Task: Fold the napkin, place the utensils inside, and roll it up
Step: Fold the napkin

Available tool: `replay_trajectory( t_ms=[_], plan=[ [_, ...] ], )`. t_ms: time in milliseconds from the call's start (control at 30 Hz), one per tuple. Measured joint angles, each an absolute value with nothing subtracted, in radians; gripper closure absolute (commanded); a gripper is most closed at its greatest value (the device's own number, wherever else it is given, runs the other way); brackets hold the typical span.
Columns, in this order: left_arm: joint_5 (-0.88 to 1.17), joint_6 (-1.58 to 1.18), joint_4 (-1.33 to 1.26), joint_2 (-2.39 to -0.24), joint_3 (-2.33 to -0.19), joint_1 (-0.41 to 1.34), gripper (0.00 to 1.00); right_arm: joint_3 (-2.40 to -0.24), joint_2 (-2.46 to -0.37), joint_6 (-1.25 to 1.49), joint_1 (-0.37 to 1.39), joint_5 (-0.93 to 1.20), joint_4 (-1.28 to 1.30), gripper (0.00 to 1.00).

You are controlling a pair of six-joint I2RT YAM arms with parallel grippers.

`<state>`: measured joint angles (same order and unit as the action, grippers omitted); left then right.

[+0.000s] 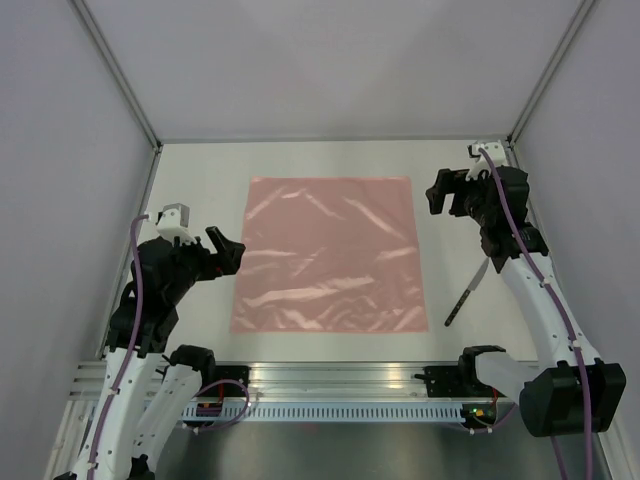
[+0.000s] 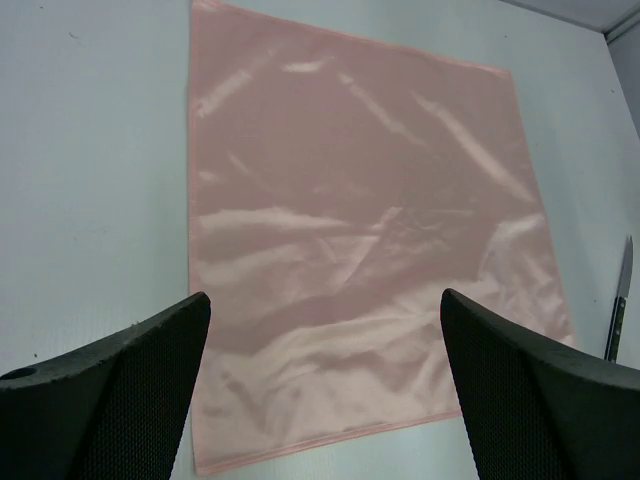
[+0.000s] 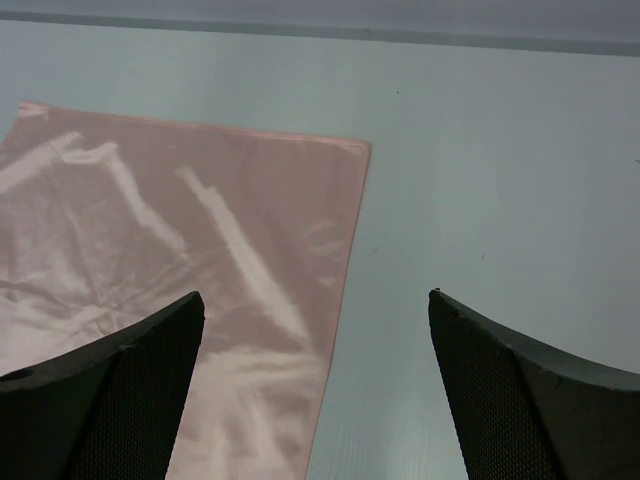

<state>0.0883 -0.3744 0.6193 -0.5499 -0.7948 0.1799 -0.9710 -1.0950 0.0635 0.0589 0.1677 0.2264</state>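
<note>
The salmon-pink napkin (image 1: 330, 255) lies spread flat and creased on the table's middle; it also shows in the left wrist view (image 2: 350, 230) and the right wrist view (image 3: 180, 230). A knife (image 1: 466, 294) with silver blade and black handle lies on the table right of the napkin, partly under the right arm; it shows at the left wrist view's right edge (image 2: 620, 305). My left gripper (image 1: 228, 250) is open and empty, just left of the napkin's left edge. My right gripper (image 1: 440, 195) is open and empty, beside the napkin's far right corner.
Grey walls and metal frame posts (image 1: 115, 70) close in the white table (image 1: 200, 190) on three sides. An aluminium rail (image 1: 340, 380) with the arm bases runs along the near edge.
</note>
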Motion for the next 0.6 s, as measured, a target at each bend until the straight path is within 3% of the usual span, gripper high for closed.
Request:
replay_trajectory(
  t_ms=[167,333,533,600],
  plan=[
    [0.078,-0.374,0.625,-0.559,-0.796,0.180,0.00,-0.982,-1.108,0.063,0.076,0.214,0.259,0.02],
    [0.027,-0.374,0.692,-0.604,-0.891,0.180,0.00,-1.026,-1.175,0.050,0.158,0.282,0.287,0.19],
    [-0.028,-0.376,0.740,-0.656,-1.132,0.180,0.00,-1.120,-1.317,0.027,0.526,0.196,0.281,0.32],
    [-0.044,-0.376,0.754,-0.667,-1.213,0.180,0.00,-1.152,-1.393,0.010,0.697,0.154,0.263,0.40]
  ],
)
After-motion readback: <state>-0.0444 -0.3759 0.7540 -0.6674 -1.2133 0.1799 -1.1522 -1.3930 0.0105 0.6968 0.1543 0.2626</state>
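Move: The napkin lies spread flat, its middle roughly 24 cm left of the right hand, 4 cm back and 24 cm below; that hand hangs close to its right edge. The napkin's near-left corner is some 49 cm left and 29 cm back. The knife lies about 15 cm to the right hand's right and 17 cm back. From the left hand, the napkin's middle is around 10 cm ahead, 22 cm right and 23 cm below. Over the flat napkin the right hand, empty, sweeps left ever faster, some 24 cm from near its right edge to above its middle, bending back late and sinking slightly, turning counter-clockwise about 35 degrees while its fingers close by a third. The left hand rises about 12 cm away from the cloth, wide open, its fingertips tilting up. Neither touches anything. ##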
